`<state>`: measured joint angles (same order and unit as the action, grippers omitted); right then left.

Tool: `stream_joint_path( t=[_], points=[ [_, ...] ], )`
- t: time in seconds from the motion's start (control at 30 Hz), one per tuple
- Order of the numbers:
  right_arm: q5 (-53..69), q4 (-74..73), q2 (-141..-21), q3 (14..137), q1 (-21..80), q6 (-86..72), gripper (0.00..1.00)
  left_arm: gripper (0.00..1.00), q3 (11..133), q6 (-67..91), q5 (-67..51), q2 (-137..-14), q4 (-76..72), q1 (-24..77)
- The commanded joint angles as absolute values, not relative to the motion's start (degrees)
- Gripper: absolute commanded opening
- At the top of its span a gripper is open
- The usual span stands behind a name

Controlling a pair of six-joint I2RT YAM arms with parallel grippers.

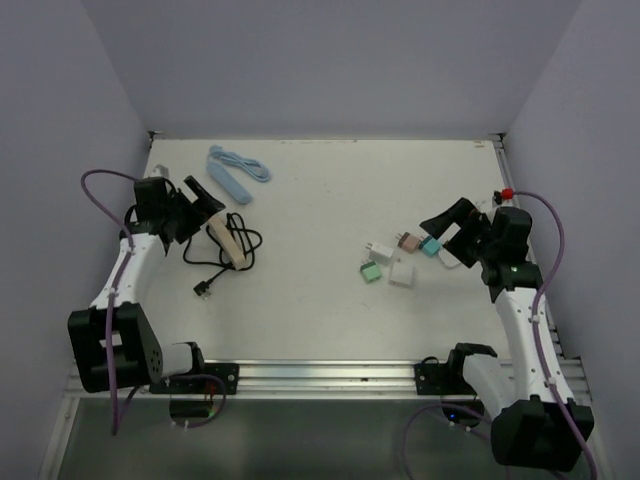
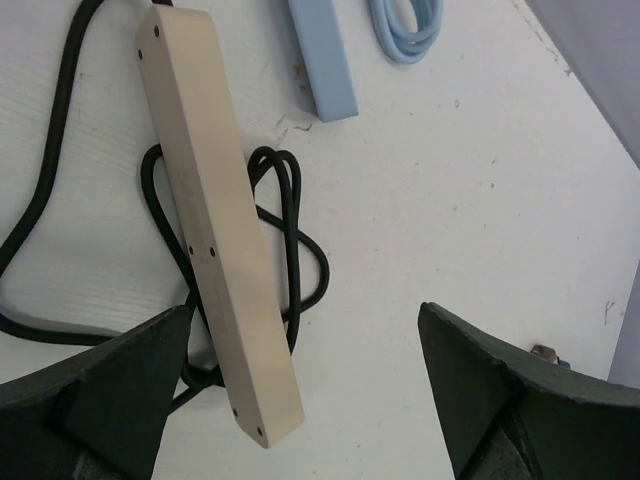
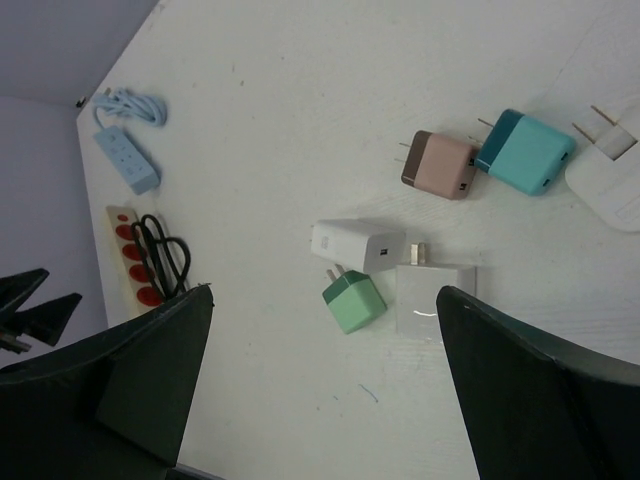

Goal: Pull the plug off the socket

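Note:
A beige socket strip [image 1: 229, 243] lies at the left of the table, tangled in its black cord [image 1: 247, 240]. In the left wrist view the beige socket strip [image 2: 215, 220] shows a plain face with screw holes, its near end just inside my left finger. My left gripper [image 2: 310, 400] is open and holds nothing; in the top view the left gripper [image 1: 207, 212] sits right beside the strip. The right wrist view shows red sockets [image 3: 135, 262] on the strip. Several loose plugs lie at the right, among them a green plug [image 3: 354, 300] and a white plug [image 3: 358, 243]. My right gripper [image 3: 325, 390] hangs open above them.
A light blue strip [image 1: 228, 180] with its coiled blue cable [image 1: 250, 162] lies at the back left. The black cord's own plug [image 1: 200, 290] rests toward the front. A pink-brown plug [image 3: 440, 163], a teal plug [image 3: 525, 150] and a white plug [image 3: 605, 170] lie near the right edge.

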<state>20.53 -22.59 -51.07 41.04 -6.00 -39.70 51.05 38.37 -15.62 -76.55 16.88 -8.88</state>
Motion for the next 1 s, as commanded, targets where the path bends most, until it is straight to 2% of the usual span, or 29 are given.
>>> stream_joint_path(
  t=[0.0,0.23,0.63,0.97],
  points=[
    [16.6,-30.0,-48.5,48.2,-5.8,-37.2,0.99,1.00,55.1,33.8,-13.0,-69.3,25.1,-9.5],
    [10.3,-42.6,-46.0,61.5,-5.8,-31.1,0.99,1.00,69.1,29.3,-7.2,-56.3,36.6,-9.7],
    [-6.3,-58.4,-46.5,93.3,-2.9,-21.4,0.99,1.00,96.1,20.9,2.9,-46.9,50.2,-6.5],
    [-16.5,-59.1,-40.7,99.5,4.2,-18.3,0.99,1.00,103.3,17.7,13.4,-42.4,51.5,1.7]
  ],
)
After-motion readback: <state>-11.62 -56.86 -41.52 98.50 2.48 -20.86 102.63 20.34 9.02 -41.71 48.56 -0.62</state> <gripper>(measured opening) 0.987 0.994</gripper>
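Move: The socket strip, already let go, lies almost straight below the left hand, about 12 cm down and 1 cm to its right; the blue strip is some 18 cm ahead and 1 cm right, the black cord plug 12 cm back and 3 cm left. From the right hand, the teal plug lies about 7 cm ahead, 5 cm right and 16 cm down; at that depth the pink one is 8 cm straight ahead, the square white one 2 cm left and level. Both open, empty hands rise some 30–40 cm and draw back, fingers tipping up, away from socket and plugs. ##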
